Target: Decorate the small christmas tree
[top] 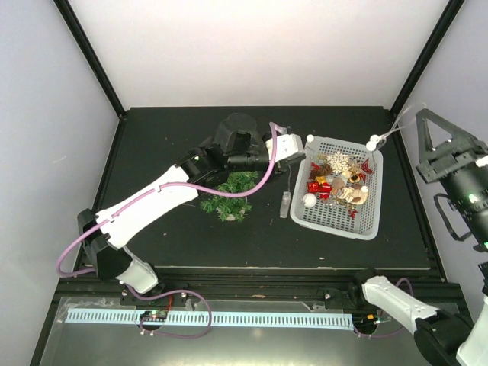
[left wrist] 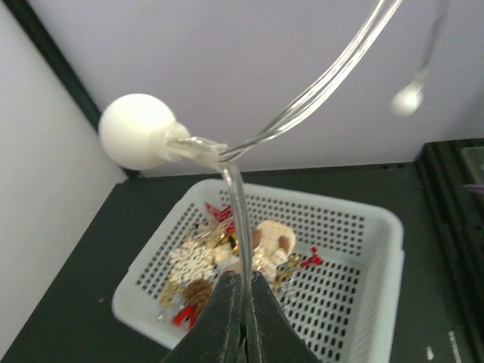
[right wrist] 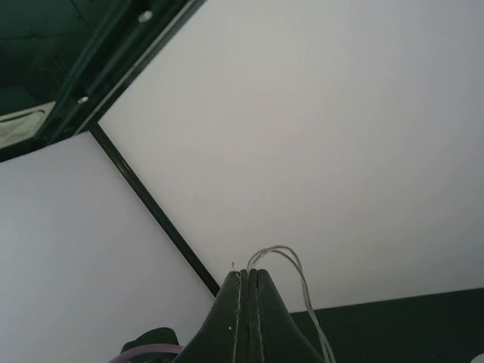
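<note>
The small christmas tree [top: 231, 200] stands mid-table, its top partly hidden under my left arm. A clear light string [top: 396, 126] with round white bulbs [left wrist: 138, 131] runs above the white mesh basket [top: 368, 221] of ornaments. My left gripper [top: 303, 153] hovers at the basket's left edge, shut on the string [left wrist: 243, 227] just below a bulb. High at the right, my right gripper [top: 421, 113] is shut on the string's other end [right wrist: 301, 274]. The string hangs slack between the two grippers.
The basket [left wrist: 378, 242] holds a white snowflake [left wrist: 190, 261], red bows, gold pieces and a pinecone. A small clear piece [top: 285, 203] lies on the black table between tree and basket. Pale walls close in the sides and back.
</note>
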You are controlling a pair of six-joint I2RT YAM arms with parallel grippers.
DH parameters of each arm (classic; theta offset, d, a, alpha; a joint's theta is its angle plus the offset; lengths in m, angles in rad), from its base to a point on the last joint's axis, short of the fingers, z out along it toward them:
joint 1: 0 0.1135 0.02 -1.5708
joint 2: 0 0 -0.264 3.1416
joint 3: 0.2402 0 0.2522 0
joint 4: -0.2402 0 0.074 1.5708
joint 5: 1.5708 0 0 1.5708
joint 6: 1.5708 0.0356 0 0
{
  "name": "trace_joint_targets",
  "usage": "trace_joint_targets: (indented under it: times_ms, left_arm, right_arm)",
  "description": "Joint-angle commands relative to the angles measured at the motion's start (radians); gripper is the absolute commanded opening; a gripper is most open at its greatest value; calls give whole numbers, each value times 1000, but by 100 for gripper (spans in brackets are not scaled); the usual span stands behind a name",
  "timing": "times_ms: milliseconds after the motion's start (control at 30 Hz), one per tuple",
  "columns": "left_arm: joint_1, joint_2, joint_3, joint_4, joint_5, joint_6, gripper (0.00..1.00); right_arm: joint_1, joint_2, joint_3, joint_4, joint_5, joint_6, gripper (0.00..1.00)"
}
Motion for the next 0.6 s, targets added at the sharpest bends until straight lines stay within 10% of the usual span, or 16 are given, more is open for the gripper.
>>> trace_joint_targets:
  times_ms: [0,567]
  left_arm:
    - [26,5,32,-84,-125,29,2]
    - [17,-203,162,-333,389,79,2]
  right_arm:
    - [2,-69,-36,109,58,-15,1]
    - [2,-128,-370,-2,202,6,4]
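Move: Both hands already hold the clear light string. The tree it is meant for stands level with the left hand, about 17 cm to its left, middle some 28 cm below; the ornament tray lies 8 cm ahead, 16 cm right, 34 cm down, and the battery pack hangs about 25 cm below, 2 cm left, level fore and aft. From the right hand the tree is some 10 cm ahead, 30 cm left, 50 cm down; the tray 18 cm ahead, 3 cm right, 58 cm down. Still gripping the light string, left hand rises 9 cm, back-left, away from the tray; right sinks 8 cm. ##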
